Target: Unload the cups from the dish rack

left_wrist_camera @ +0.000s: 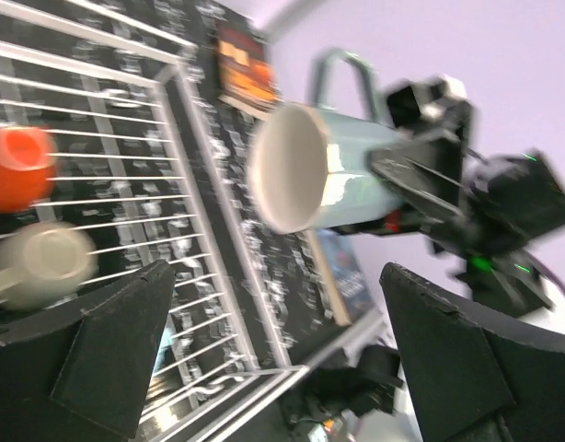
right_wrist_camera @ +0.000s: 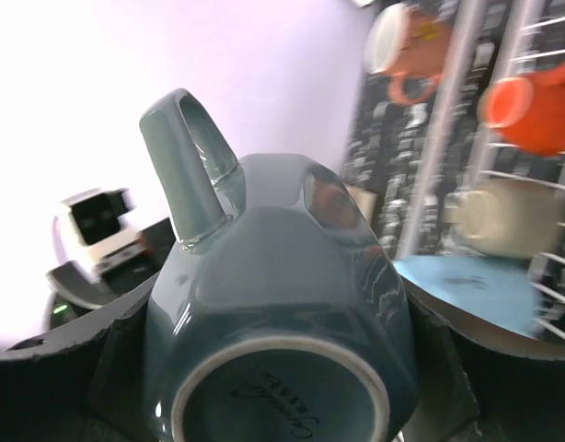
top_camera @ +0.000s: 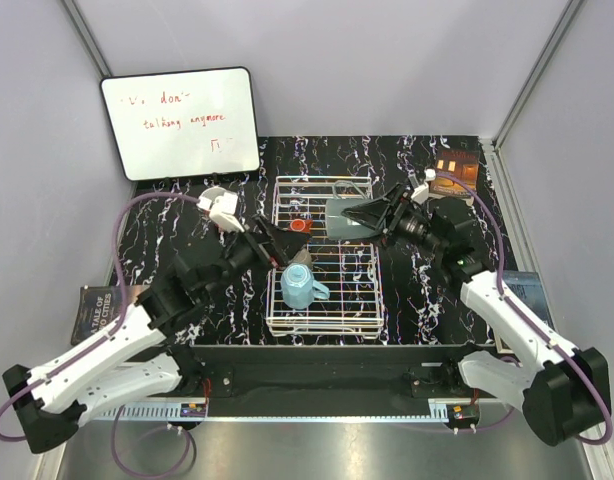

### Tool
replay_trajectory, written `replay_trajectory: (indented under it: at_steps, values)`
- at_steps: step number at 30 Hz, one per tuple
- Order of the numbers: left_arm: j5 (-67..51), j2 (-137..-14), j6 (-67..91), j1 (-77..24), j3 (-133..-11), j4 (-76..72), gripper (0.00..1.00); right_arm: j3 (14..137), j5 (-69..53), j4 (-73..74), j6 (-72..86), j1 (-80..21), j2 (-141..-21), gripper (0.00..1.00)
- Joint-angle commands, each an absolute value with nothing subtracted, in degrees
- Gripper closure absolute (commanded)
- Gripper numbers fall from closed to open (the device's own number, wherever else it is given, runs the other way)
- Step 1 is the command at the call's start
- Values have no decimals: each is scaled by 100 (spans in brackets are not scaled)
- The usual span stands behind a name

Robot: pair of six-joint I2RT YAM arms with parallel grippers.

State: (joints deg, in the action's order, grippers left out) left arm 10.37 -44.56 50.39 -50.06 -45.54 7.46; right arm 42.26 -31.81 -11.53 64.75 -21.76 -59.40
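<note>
The white wire dish rack [top_camera: 322,312] lies mid-table. My right gripper [top_camera: 359,214] is shut on a grey-blue faceted cup [top_camera: 340,220], held on its side above the rack's back half; the right wrist view shows its base [right_wrist_camera: 278,387] between both fingers. My left gripper [top_camera: 270,241] stands open just left of it, facing the cup's pale mouth [left_wrist_camera: 287,170], with nothing between its fingers [left_wrist_camera: 112,350]. In the rack sit a light blue cup [top_camera: 299,286], a small red cup [top_camera: 299,225] and a taupe cup [left_wrist_camera: 45,262]. A salmon-orange cup [right_wrist_camera: 409,48] stands on the table left of the rack.
A whiteboard [top_camera: 182,122] with red writing leans at the back left. A dark and orange book lies at the back right. Books lie at the left edge [top_camera: 102,300] and the right edge [top_camera: 532,290]. Grey walls close in the table.
</note>
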Motion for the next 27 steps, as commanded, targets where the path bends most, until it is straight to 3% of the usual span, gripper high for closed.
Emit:
replay_trajectory:
  at_steps: [1,19,25,27]
  values:
    - [54,-4781,4905,-4983,-4754,-315,1,4465,-4236,-3507,7585,-2188,-5968,100]
    - [-712,-5721,4887,-4983,-5097,-1537,8,4386,-4702,-3102,7444,-2188,-5757,100]
    - [-835,-5968,4922,-5027,-5185,-1810,21,4342,-4790,-3085,7374,-2188,-5844,100]
    - [-896,-6020,4913,-5071,-5203,-1915,38,4281,-4808,-3076,7356,-2188,-5871,100]
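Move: The grey cup is already in the right hand's fingers, mouth towards the left hand, roughly 15 cm to the left hand's right, 6 cm ahead and about level; the left fingers lie 15 cm left and 6 cm back of the right hand. Some 20 cm below the left hand, in the rack and about 3 cm to its right, are the red cup 16 cm ahead, the beige cup 8 cm ahead and the light-blue cup 1 cm ahead. The grey cup, kept gripped by the right hand, is raised about 5 cm and drawn back nearly 4 cm while turning some 15 degrees counter-clockwise. Towards its mouth the left hand sweeps about 7.5 cm right, rising slightly and swinging clockwise, then starts closing its wide-open fingers around the rim; whether they touch it can't be told. ##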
